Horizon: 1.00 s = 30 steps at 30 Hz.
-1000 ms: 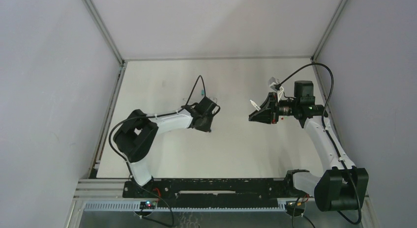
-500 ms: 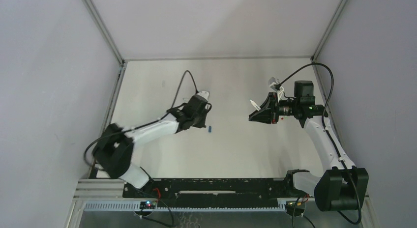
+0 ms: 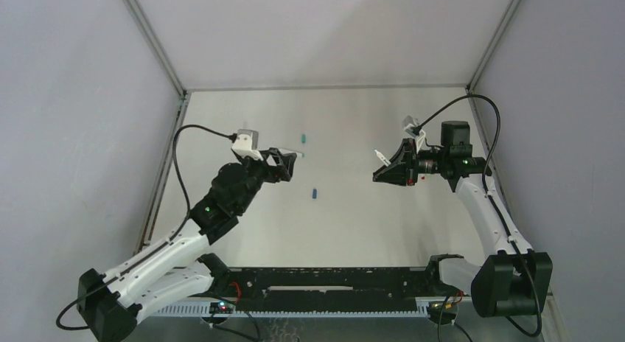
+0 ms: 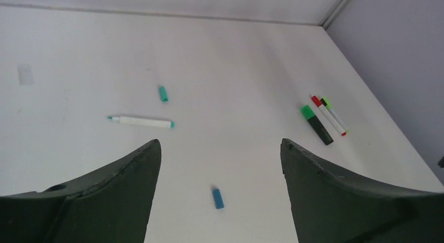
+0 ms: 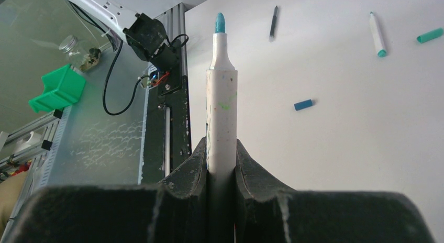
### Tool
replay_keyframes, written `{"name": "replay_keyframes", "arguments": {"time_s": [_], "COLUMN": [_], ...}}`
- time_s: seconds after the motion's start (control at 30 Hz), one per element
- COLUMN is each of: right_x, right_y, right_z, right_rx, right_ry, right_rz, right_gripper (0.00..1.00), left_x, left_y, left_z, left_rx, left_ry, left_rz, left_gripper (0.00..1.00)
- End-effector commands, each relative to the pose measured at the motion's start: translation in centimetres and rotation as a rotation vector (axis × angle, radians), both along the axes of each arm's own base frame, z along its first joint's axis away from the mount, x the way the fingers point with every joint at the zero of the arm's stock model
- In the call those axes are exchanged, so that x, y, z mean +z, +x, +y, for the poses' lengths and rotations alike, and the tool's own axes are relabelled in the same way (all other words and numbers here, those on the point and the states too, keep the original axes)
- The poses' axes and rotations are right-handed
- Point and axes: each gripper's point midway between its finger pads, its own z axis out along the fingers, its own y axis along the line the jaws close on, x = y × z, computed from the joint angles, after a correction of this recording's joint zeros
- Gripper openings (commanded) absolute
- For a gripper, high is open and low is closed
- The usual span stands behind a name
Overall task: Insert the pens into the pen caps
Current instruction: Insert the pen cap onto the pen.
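My left gripper [image 4: 220, 143] is open and holds nothing; it hangs above the table [image 4: 241, 70]. Below and between its jaws lies a small blue pen cap [image 4: 218, 198], also seen in the top view [image 3: 315, 193]. Farther off lie a white pen with teal ends [image 4: 140, 121] and a teal cap [image 4: 163, 93]. My right gripper [image 5: 221, 148] is shut on a white pen [image 5: 222, 96] whose blue-teal tip points away from the jaws. In the top view this gripper [image 3: 383, 169] is held above the table's right half.
At the far right lie a black marker with a green cap [image 4: 316, 124], a red-capped pen [image 4: 328, 114] and a green-capped pen [image 4: 335, 113], side by side. A thin black pen [image 5: 274, 23] lies near the table's near edge. A green bin [image 5: 57, 88] sits off the table.
My left gripper was shut low over the table; it has opened, lifted and drawn back to the left. The blue cap now lies free on the table. The right arm has not moved.
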Motion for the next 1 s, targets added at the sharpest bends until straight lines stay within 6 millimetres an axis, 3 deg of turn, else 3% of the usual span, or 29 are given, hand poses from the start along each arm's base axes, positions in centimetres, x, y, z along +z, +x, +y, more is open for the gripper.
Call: {"name": "replay_keyframes", "arguments": {"time_s": [0.0, 0.17, 0.27, 0.43, 0.63, 0.97], "right_x": [2.1, 2.0, 2.0, 2.0, 2.0, 2.0], "right_y": [0.0, 0.0, 0.1, 0.1, 0.1, 0.1], "right_z": [-0.1, -0.1, -0.1, -0.1, -0.1, -0.1], "right_rx": [0.009, 0.009, 0.009, 0.009, 0.008, 0.008], "right_ry": [0.013, 0.013, 0.012, 0.012, 0.012, 0.013], "right_rz": [-0.086, -0.081, -0.082, -0.083, -0.083, -0.087], "right_gripper": [0.0, 0.0, 0.0, 0.0, 0.0, 0.0], "left_x": [-1.9, -6.7, -11.1, -16.3, -19.8, -22.4], "left_y": [0.3, 0.0, 0.5, 0.7, 1.6, 1.9], "left_z": [-1.2, -4.7, -4.8, -4.5, -6.1, -8.2], "left_rx": [-0.05, -0.154, -0.085, 0.02, 0.024, -0.05], "left_ry": [-0.042, -0.049, 0.012, 0.191, 0.357, 0.422], "left_rz": [0.054, 0.265, 0.455, 0.683, 0.778, 0.876], "left_gripper": [0.88, 0.89, 0.84, 0.8, 0.73, 0.51]}}
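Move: The blue pen cap lies on the table about 8 cm to the left hand's right, barely 1 cm ahead and some 25 cm below. The teal cap lies about 22 cm beyond the blue cap and 4 cm to its left; the loose white pen is roughly 17 cm beyond the blue cap and 9 cm to its left. From the right hand, which holds a pen, the blue cap is about 7 cm ahead, 17 cm left and 24 cm below. The blue cap gets straddled by the left gripper, which sinks about 24 cm towards it while shifting some 7 cm to the right, the wrist tipping the fingers down by about 50 degrees until they point mostly at the table. The wide-open fingers draw in to roughly half open on either side of the cap, the right finger nearer to it; no pinch can be seen yet. ##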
